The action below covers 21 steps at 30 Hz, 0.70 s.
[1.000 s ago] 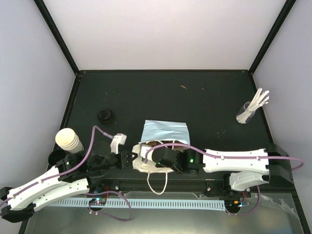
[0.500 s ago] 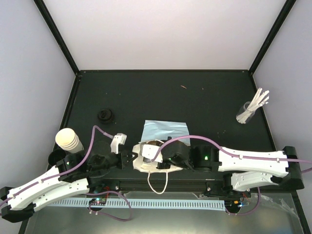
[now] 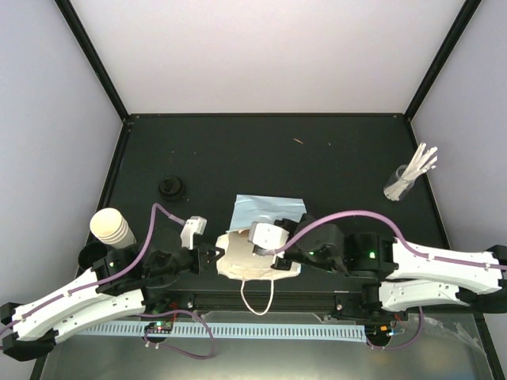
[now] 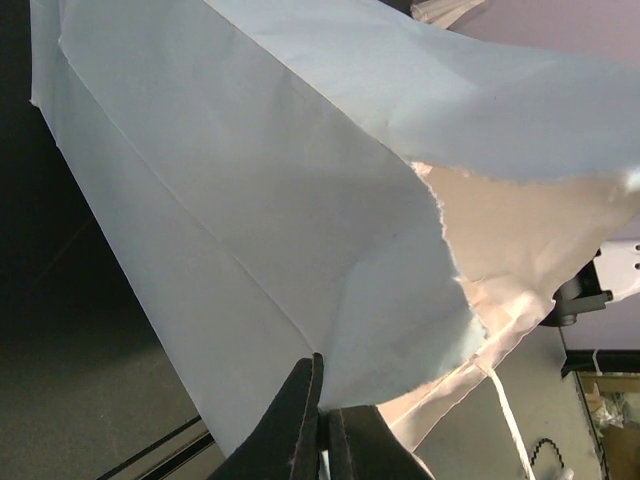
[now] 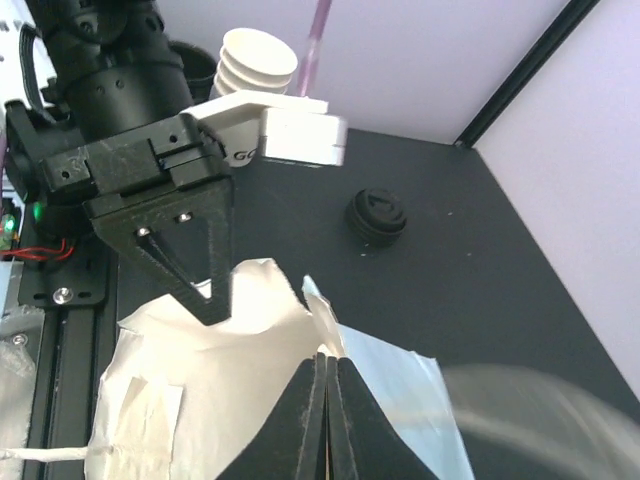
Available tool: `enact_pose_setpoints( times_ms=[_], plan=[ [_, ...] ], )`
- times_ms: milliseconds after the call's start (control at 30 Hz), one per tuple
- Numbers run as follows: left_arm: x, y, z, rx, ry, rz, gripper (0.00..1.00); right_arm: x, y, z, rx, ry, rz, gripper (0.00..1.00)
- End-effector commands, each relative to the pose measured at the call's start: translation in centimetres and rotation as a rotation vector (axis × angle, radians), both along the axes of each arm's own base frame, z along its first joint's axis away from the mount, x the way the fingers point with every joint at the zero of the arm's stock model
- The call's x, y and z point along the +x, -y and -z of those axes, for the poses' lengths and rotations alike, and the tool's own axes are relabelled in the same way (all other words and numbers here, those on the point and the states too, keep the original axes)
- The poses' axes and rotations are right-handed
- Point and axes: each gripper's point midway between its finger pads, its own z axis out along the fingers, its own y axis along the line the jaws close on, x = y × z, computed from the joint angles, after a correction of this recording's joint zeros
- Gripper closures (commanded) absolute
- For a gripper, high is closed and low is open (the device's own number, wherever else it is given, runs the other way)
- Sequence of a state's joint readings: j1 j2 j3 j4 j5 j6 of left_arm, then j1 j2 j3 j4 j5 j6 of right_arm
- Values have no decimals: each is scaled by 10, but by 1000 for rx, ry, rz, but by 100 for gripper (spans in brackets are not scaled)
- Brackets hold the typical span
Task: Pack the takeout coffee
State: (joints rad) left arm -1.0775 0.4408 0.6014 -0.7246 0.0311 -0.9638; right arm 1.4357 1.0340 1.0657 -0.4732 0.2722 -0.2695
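A light-blue paper bag (image 3: 269, 210) lies near the table's front edge, its white-lined mouth (image 3: 242, 263) facing the arms. My left gripper (image 3: 215, 255) is shut on the mouth's left rim; the left wrist view shows the bag's paper (image 4: 250, 200) pinched at my left gripper's tips (image 4: 322, 392). My right gripper (image 3: 255, 249) is shut on nothing, its tips over the bag's mouth. The takeout coffee shows as a stack of cream cups (image 3: 111, 227) (image 5: 258, 60) and black lids (image 3: 172, 188) (image 5: 377, 215), both left of the bag.
A clear glass of white sticks (image 3: 405, 180) stands at the far right. The bag's white handle (image 3: 257, 299) hangs over the front rail. In the right wrist view the left arm's black fingers (image 5: 205, 285) meet the bag rim close to my right gripper.
The right arm has drawn back to the right, out of the bag's mouth, and now holds nothing. The mouth's shape has shifted. The left arm has held still.
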Motion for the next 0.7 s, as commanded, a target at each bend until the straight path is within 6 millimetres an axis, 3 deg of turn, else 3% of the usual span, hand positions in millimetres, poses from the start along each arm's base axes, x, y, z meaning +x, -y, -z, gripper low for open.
enact_pose_setpoints(
  times_ms=[0,133,367,500,667],
  plan=[
    [-2,6,-9,-40,-8,11,99,6,24,-26,63,4,69,94],
    [-2,6,-10,-42,-8,12,98,13,47,-26,67,12,135,91],
    [-2,6,-9,-40,-11,11,98,28,81,-3,11,29,259,69],
    [-1,7,-9,-40,-9,9,99,29,88,5,-9,28,279,51],
    [-1,8,-8,-36,-10,11,98,30,88,15,-49,30,285,42]
  ],
)
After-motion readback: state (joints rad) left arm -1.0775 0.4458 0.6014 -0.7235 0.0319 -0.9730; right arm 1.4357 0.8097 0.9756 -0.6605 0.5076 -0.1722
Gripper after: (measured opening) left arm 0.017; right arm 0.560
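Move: The right hand is above the takeout bag's open mouth. The middle of the mouth's far rim lies about 4 cm ahead, 3 cm right and 9 cm below; the rim's right corner is also 4 cm ahead but some 14 cm right, 9 cm below. The near handle hangs about 12 cm back, 1 cm right and 12 cm below. From the left hand, still pinching the mouth's left edge, the far rim's middle is roughly 6 cm ahead, 14 cm right, about level in height. The right hand sweeps about 8 cm right over the bag's mouth, rising, then sinking, fingers opening halfway. ##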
